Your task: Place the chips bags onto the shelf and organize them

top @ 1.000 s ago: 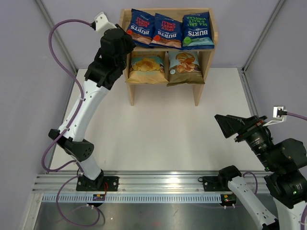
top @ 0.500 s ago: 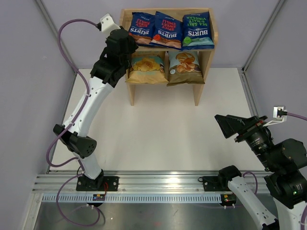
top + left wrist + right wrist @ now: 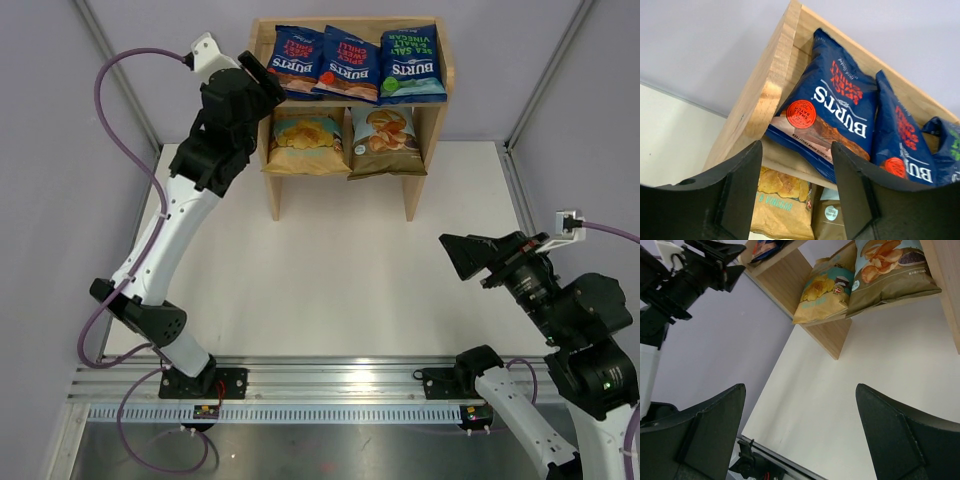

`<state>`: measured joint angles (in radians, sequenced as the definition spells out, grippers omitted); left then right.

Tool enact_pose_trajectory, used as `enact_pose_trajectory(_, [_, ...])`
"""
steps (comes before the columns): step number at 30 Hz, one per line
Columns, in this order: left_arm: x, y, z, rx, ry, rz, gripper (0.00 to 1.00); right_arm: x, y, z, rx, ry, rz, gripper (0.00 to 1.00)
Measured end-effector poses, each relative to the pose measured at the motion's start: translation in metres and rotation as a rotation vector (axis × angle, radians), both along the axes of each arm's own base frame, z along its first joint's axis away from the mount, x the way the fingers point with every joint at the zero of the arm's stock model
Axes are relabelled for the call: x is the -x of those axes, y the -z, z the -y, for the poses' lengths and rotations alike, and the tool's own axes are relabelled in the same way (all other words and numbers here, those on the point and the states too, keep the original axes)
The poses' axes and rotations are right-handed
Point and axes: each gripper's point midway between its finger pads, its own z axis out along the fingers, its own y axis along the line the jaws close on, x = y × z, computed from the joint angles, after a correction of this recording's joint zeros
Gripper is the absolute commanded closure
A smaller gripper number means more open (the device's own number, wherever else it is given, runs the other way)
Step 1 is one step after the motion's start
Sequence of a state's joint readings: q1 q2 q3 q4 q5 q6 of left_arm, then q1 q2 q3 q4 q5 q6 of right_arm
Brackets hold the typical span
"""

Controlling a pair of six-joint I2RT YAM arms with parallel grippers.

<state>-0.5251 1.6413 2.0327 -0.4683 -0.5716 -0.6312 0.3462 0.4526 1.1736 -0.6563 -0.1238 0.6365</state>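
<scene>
The wooden shelf [image 3: 430, 130] stands at the table's far edge. On its top tier lie three dark-blue Burts chips bags, two red-lettered [image 3: 297, 60] [image 3: 349, 63] and one green-lettered [image 3: 412, 62]. The lower tier holds the yellow bag [image 3: 306, 142] and the Cassava bag [image 3: 385, 140]. My left gripper [image 3: 263, 78] hovers open at the top tier's left end, just left of the leftmost Burts bag [image 3: 832, 112]. Nothing sits between its fingers [image 3: 796, 150]. My right gripper [image 3: 458, 258] hangs open and empty [image 3: 800, 390] over the table's right side, far from the shelf [image 3: 825, 335].
Lilac walls close in the white table [image 3: 340, 270] on the left, back and right. The shelf's legs [image 3: 275, 200] stand on the table's far part. A metal rail [image 3: 330, 375] with both arm bases runs along the near edge.
My left gripper has opened beside the leftmost Burts bag, which stays on the top tier. My right gripper has shifted slightly up and left.
</scene>
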Motion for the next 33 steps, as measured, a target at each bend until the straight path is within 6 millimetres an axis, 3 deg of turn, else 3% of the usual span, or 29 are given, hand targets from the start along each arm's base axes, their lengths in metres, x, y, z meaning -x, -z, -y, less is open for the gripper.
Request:
enact_pose_trajectory(4, [0.014,-0.015,-0.009,0.003,0.003,0.032,0.18,-0.016,0.013,-0.006,0.047,-0.006,-0.045,0.01])
enact_pose_trajectory(5, [0.018,-0.018,-0.011,-0.001,0.008,0.039,0.01,-0.021,0.016,-0.007,0.062,-0.006,-0.056,0.00])
enact_pose_trajectory(10, [0.045,-0.022,-0.021,-0.044,0.055,0.062,0.01,-0.039,0.038,-0.005,0.156,0.028,-0.115,0.00])
enact_pose_trajectory(13, [0.072,-0.006,-0.027,-0.099,0.118,0.067,0.01,-0.046,0.048,0.006,0.214,0.086,-0.135,0.01])
enact_pose_trajectory(19, [0.133,0.044,-0.045,-0.220,0.233,0.078,0.01,-0.054,0.061,0.032,0.328,0.214,-0.149,0.00])
enact_pose_trajectory(23, [0.165,0.058,-0.066,-0.280,0.234,0.098,0.01,-0.057,0.069,0.048,0.412,0.280,-0.163,0.01])
enact_pose_trajectory(28, [0.195,0.086,-0.091,-0.367,0.215,0.053,0.01,-0.061,0.083,0.057,0.504,0.306,-0.186,0.00])
enact_pose_trajectory(33, [0.209,0.112,-0.106,-0.440,0.209,-0.041,0.01,-0.067,0.100,0.058,0.561,0.300,-0.227,0.00])
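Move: The sweet chilli bag I have just set on the left end of the top shelf lies about 8 cm ahead of my left hand, 6 cm to its right and about level in height. The second sweet chilli bag is some 19 cm right and 8 cm ahead, and the yellow bag on the lower shelf is 6 cm ahead, 11 cm right and 20 cm below. From my right hand, the just-placed bag is about 38 cm ahead, 29 cm left and 6 cm higher. I draw my empty left hand back about 20 cm from the top shelf, spreading its half-open fingers fully. It lifts a couple of centimetres, then sinks well below its start while swinging left and rolling its left side up some 25 degrees. Meanwhile my open right hand sinks about 10 cm over bare table, easing forward and right, rolling left side down and turning clockwise. ##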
